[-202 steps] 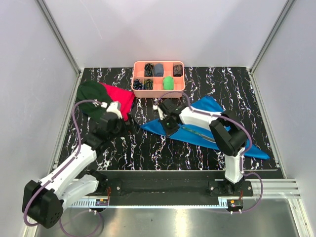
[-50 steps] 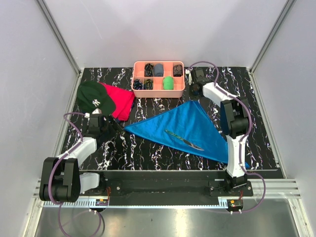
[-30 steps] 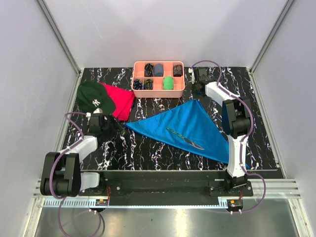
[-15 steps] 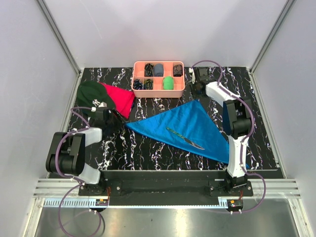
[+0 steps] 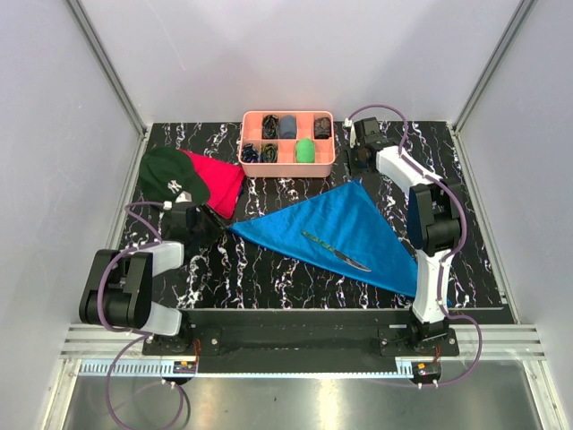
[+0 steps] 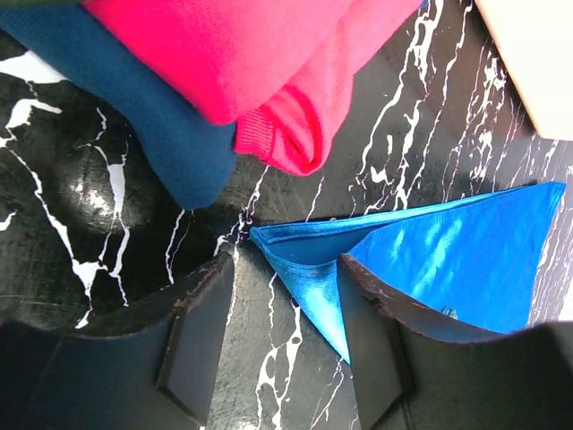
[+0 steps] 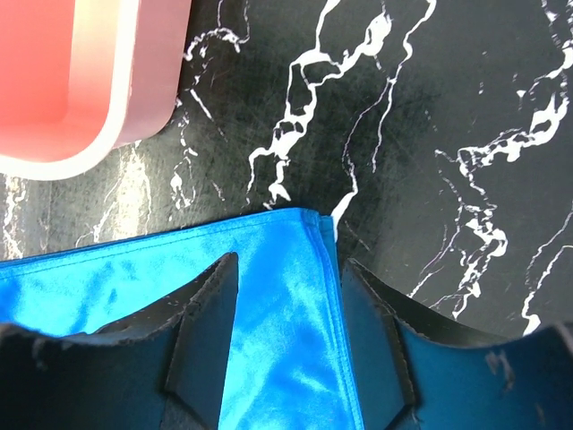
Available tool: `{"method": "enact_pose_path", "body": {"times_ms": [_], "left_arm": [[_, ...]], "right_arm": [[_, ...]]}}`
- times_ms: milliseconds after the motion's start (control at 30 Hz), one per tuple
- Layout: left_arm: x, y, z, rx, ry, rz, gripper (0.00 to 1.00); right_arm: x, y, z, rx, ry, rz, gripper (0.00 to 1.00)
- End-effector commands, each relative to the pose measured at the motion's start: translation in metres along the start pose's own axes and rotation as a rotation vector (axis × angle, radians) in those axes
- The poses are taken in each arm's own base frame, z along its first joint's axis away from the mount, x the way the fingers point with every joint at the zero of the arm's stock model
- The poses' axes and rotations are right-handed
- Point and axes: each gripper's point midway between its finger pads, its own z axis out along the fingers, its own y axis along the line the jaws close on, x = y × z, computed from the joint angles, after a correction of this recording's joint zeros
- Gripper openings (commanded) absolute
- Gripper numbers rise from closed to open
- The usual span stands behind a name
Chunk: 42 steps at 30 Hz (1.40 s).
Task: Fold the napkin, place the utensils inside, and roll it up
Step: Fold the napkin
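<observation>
The blue napkin (image 5: 345, 228) lies flat on the black marble table, folded into a triangle. The dark teal utensils (image 5: 334, 252) rest on its middle. My left gripper (image 5: 215, 227) is at the napkin's left corner (image 6: 309, 278). It is open, and the corner lies on the table between the fingers (image 6: 201, 331). My right gripper (image 5: 358, 168) is at the napkin's far corner (image 7: 286, 269), beside the pink tray. It is open and straddles that corner, with cloth lying flat between its fingers (image 7: 206, 331).
A pink compartment tray (image 5: 288, 165) with small items stands at the back; its edge (image 7: 107, 98) is close to my right gripper. A red cloth (image 5: 222, 179) and a dark green cap (image 5: 168, 177) lie at the left, just beyond my left gripper (image 6: 286, 269).
My right gripper has moved to the napkin's far corner. The left arm has drawn its elbow in. The napkin and utensils have shifted to the left.
</observation>
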Motion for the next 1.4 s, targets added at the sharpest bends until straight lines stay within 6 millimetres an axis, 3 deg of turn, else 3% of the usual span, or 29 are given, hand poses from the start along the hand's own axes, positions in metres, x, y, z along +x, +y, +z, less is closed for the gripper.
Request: {"method": "enact_pose_path", "body": {"times_ms": [0,433,533,567,633,733,767,1000,1167,1367], "left_arm": [[0.001,0.007,0.001,-0.022,-0.015,0.000,0.49],[0.010,0.007,0.016,-0.044,0.052,-0.004,0.31],[0.010,0.007,0.018,-0.045,0.056,0.009,0.19],[0.009,0.006,0.018,-0.041,0.057,0.012,0.08],[0.008,0.004,0.019,-0.035,0.057,0.027,0.00],[0.004,-0.002,0.019,-0.019,0.050,0.042,0.00],[0.003,-0.003,0.019,-0.016,0.048,0.044,0.00],[-0.009,-0.006,0.013,-0.033,0.006,0.082,0.00],[-0.007,-0.006,0.012,-0.029,0.017,0.089,0.00],[-0.006,-0.007,0.011,-0.021,0.023,0.089,0.00]], "right_arm": [[-0.023,0.001,-0.026,-0.023,-0.062,0.025,0.59],[-0.025,0.005,-0.048,-0.046,-0.086,0.054,0.59],[-0.022,0.012,-0.053,-0.081,-0.084,0.061,0.59],[-0.022,0.015,-0.055,-0.099,-0.085,0.066,0.59],[-0.018,0.022,-0.062,-0.133,-0.080,0.103,0.59],[-0.004,0.051,-0.073,-0.244,-0.054,0.116,0.58],[0.001,0.071,-0.077,-0.287,-0.042,0.092,0.58],[0.066,0.165,-0.086,-0.497,0.066,-0.029,0.58],[0.092,0.199,-0.083,-0.629,0.122,-0.004,0.57],[0.101,0.209,-0.074,-0.656,0.143,-0.007,0.57]]}}
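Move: The blue napkin's left corner sits between the left hand's open fingers, about 1 cm ahead, 1 cm right and 2 cm below; the red cloth is some 15 cm ahead and 4 cm left of that hand. From the right hand, the knife handle end lies roughly 17 cm back, 17 cm left and 5 cm below. The napkin's far corner is 1 cm ahead, 1 cm right and 4 cm below it, the organizer box 12 cm ahead, 24 cm left. Ease the left gripper about 1 cm down and slightly forward, and shut its fingers fully to pinch the napkin's left corner, then hold there. Raise the open right gripper off the far corner, then sweep it back and left, sinking towards the knife handle end, some 24 cm in all, tipping the fingers steeper and turning about 20 degrees counter-clockwise. ##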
